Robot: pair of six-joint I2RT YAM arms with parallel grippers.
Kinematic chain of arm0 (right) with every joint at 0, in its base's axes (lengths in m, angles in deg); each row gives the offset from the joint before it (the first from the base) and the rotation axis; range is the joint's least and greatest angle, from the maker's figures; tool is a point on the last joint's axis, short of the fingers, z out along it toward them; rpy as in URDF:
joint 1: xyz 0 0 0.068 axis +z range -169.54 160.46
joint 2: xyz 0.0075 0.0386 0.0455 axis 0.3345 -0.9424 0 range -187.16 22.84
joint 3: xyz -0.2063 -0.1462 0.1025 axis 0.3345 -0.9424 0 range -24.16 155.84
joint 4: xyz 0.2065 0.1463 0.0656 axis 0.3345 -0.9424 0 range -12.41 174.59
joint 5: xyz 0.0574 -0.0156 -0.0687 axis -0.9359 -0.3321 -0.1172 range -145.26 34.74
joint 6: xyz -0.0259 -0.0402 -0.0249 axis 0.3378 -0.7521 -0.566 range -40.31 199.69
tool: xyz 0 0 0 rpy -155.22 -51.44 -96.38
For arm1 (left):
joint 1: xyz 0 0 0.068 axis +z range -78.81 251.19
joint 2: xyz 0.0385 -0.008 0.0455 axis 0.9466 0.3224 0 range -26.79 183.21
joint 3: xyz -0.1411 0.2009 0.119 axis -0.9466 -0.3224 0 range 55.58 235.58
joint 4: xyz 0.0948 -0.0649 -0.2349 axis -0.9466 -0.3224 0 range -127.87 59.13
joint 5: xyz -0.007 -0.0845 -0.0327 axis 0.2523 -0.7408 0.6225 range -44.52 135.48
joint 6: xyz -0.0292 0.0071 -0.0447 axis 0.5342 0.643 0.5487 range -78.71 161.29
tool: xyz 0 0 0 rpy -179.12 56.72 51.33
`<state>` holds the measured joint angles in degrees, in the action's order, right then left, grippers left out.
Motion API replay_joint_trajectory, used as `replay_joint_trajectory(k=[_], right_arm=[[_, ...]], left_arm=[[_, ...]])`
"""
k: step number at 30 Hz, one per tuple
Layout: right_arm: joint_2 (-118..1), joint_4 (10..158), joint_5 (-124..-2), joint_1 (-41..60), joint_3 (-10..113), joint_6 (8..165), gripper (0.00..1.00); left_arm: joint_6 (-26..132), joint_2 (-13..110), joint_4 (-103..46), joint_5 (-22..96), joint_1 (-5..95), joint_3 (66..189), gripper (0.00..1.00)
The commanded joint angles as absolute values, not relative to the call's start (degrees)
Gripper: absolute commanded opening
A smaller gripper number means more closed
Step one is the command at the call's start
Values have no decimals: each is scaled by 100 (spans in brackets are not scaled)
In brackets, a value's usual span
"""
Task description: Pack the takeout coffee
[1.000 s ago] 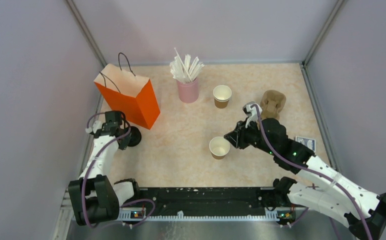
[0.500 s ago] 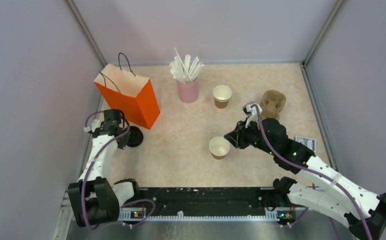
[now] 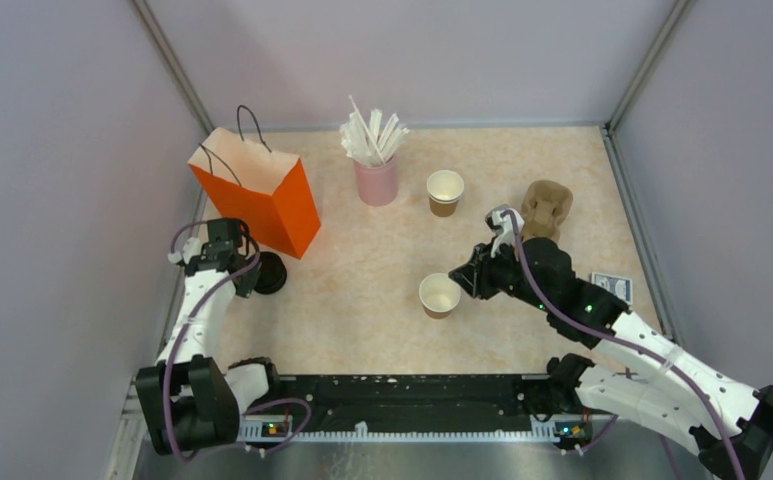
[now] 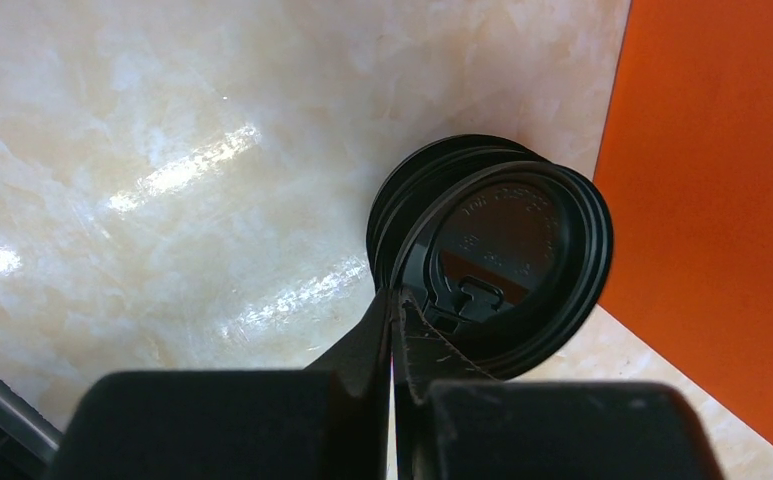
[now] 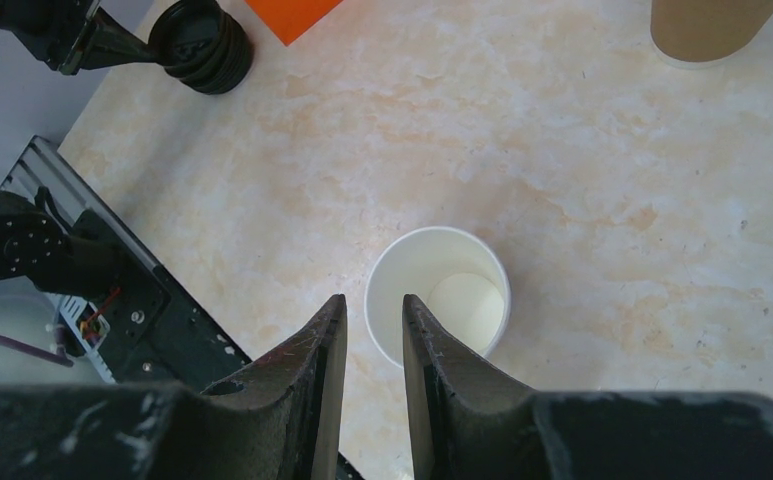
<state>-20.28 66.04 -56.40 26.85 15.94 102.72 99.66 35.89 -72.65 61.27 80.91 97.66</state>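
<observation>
Open brown paper cups stand on the table, one in the middle (image 3: 440,295) and two nested together further back (image 3: 445,192). My right gripper (image 5: 372,305) is part open in the air, well above the near cup (image 5: 442,300). A stack of black lids (image 3: 267,272) sits beside the orange bag (image 3: 257,190). My left gripper (image 4: 394,295) is shut on the rim of the top lid (image 4: 507,250), which is tilted up off the stack (image 4: 432,175).
A pink cup of white straws (image 3: 376,180) stands at the back centre. A tan pulp carrier (image 3: 547,207) lies behind my right arm, with a small blue pack (image 3: 614,288) to its right. Grey walls close in the left, right and back sides.
My left gripper has closed onto the rim of the top lid. The right arm and the cups have not moved.
</observation>
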Motion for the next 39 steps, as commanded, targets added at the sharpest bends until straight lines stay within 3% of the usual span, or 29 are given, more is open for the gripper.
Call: replay_joint_trajectory(k=[1,8,10,15,17,19,28,32,35,39], right_arm=[[-1897,6689,-5567,2731,1621,10218,27],[-1950,6839,-5698,2736,1588,10233,27],[-1969,6991,-5818,2736,1571,10240,31],[-1992,7854,-6478,2739,1403,10141,48],[-1970,8649,-6948,2733,1147,10111,73],[-1915,9652,-7204,2732,793,10113,82],[-2141,12699,-7832,2727,64,9856,78],[-2376,14546,-9081,2739,-586,8727,78],[-2693,16518,-8874,2746,-1250,7382,80],[-3254,16301,-9105,2785,-825,6588,79]], left_arm=[[9965,3575,-7099,6103,8117,9724,0],[9652,3160,-7414,5777,8121,10115,0],[9545,2963,-7658,5698,8121,10244,0],[8897,2234,-7574,5112,8120,10143,0],[8511,1920,-7284,4235,8115,10031,0],[8153,1583,-6905,3344,8110,9848,0],[7734,207,-5105,43,8104,9076,0],[8515,199,-3954,-985,7980,8734,0],[9122,206,-2937,-1440,7874,8491,0],[9175,500,-2449,-1713,7628,8544,0]])
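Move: My left hand already pinches the rim of the top black lid; the coffee cup it is meant for stands about 44 cm to its right, 4 cm back and a couple lower. The remaining lid stack is just below, some 4 cm ahead and 3 cm right; the orange bag stands about 19 cm ahead and 3 cm right. From my right hand, the coffee cup is about 15 cm below and 3 cm left, level fore and aft; the spare cups stand 24 cm ahead and 15 cm below. I lift the pinched lid up off the stack, then swing my left hand right towards the coffee cup, about 19 cm across and 17 cm up, turning some 70 degrees clockwise while the fingers come up from pointing down to nearly level. My right hand opens wide, shifts left and back and rises about 6 cm clear of the cup, its fingers tipping up to point left. ##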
